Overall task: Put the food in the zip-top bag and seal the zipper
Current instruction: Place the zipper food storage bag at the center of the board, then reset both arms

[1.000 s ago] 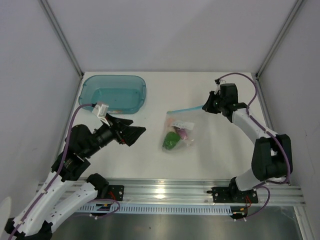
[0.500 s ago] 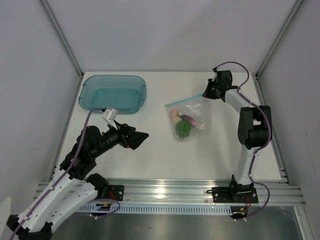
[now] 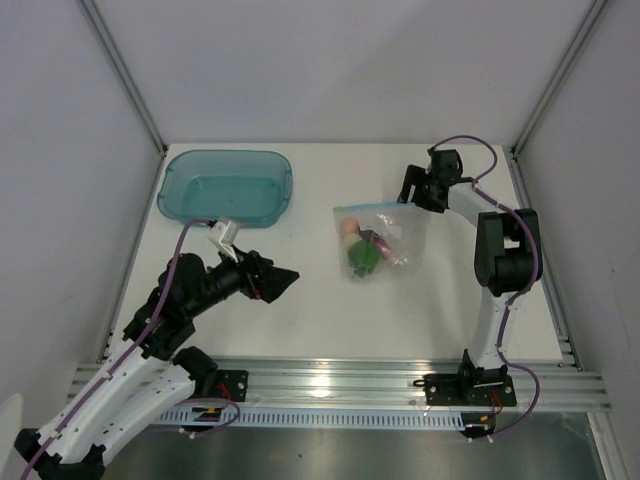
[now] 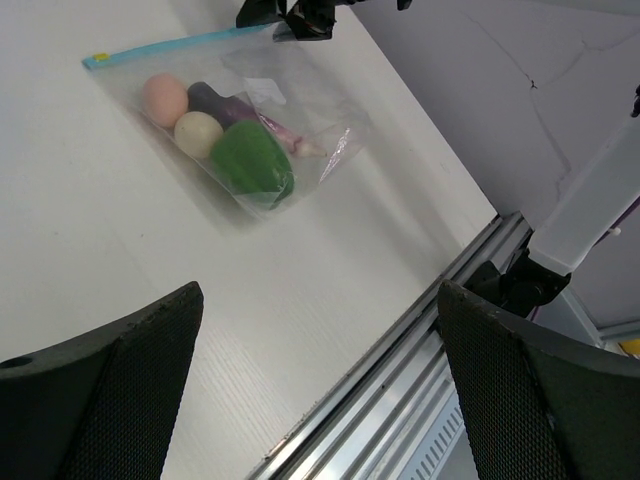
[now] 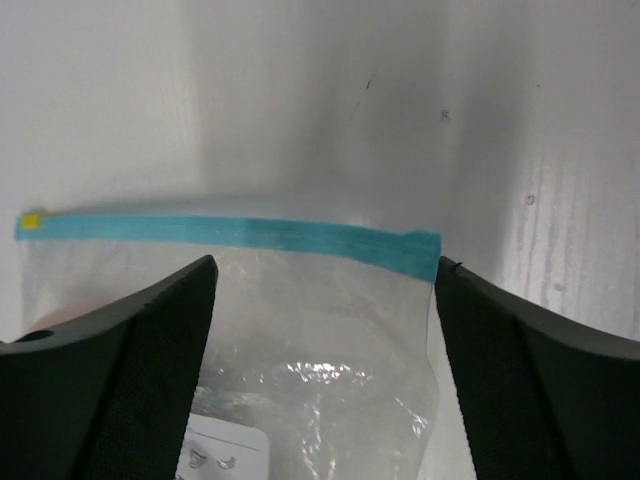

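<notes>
The clear zip-top bag [image 3: 385,232] lies flat on the white table with the food inside: a green pepper-like lump [image 3: 363,258], a dark eggplant [image 3: 378,241] and two pale balls [image 3: 348,232]. Its light-blue zipper [image 3: 372,207] runs along the far edge. My right gripper [image 3: 410,192] stands open at the zipper's right end. In the right wrist view, the zipper [image 5: 230,232] and bag [image 5: 320,350] lie between the spread fingers of my right gripper [image 5: 325,268], which do not touch them. My left gripper [image 3: 283,281] is open and empty, left of the bag. Its view shows the bag [image 4: 300,100] and green lump [image 4: 252,165].
A teal translucent tub [image 3: 228,186] sits at the back left. An aluminium rail [image 3: 340,378] runs along the near edge, also in the left wrist view as the rail [image 4: 400,370]. White walls and metal posts enclose the table.
My right gripper carried the bag's zipper end toward the back right, then opened and let go. The bag now lies flat. My left arm shifted slightly.
</notes>
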You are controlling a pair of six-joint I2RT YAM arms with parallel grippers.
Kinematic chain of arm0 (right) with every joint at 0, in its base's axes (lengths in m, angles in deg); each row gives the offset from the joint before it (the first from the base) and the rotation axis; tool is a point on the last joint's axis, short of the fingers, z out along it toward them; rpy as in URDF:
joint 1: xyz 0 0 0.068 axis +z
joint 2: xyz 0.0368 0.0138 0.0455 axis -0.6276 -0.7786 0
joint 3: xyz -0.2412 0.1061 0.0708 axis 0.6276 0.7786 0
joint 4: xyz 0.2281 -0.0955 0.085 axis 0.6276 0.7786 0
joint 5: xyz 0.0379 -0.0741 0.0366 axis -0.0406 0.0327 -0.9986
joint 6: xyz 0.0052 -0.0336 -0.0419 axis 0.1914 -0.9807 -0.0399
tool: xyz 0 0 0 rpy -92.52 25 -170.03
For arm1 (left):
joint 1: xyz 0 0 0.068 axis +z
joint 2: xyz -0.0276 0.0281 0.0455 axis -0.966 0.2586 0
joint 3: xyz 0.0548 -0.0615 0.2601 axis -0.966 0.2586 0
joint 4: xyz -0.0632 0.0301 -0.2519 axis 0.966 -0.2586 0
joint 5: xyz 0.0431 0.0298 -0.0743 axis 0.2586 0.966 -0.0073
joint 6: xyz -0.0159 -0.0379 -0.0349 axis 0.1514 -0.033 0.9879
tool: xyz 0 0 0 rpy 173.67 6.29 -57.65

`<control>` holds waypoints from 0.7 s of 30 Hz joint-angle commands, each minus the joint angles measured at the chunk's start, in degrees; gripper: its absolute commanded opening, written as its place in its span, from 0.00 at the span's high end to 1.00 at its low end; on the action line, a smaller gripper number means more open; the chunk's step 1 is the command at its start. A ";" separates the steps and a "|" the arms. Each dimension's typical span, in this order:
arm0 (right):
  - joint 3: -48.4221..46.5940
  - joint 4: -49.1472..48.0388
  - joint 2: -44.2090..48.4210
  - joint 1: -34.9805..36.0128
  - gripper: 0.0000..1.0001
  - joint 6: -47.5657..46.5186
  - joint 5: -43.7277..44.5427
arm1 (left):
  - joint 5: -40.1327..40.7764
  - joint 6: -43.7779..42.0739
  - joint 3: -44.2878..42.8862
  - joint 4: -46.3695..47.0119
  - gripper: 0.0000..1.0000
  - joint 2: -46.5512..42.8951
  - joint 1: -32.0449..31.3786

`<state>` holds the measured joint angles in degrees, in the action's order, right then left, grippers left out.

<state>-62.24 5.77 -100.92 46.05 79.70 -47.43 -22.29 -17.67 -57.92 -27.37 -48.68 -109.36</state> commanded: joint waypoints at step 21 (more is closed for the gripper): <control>25.43 15.53 49.73 21.73 0.01 10.32 24.16 | -2.43 7.04 4.49 -1.27 0.01 -3.05 1.13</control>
<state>-42.57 15.80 -55.35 66.62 83.81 -28.52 -23.15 -13.41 -54.49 -29.57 -50.52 -108.82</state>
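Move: The zip-top bag, just set down with the food in it, has its middle about 10 cm back and 7 cm left of the open right hand, some 3 cm lower. In it, the green pepper is roughly 15 cm back and 11 cm left of that hand, and the pink egg 8 cm back and 15 cm left. From the left hand, the bag's middle is about 22 cm ahead, 23 cm right and 22 cm below. Opening fully, the right hand rises and backs about 17 cm over the bag; the left sinks slightly. ##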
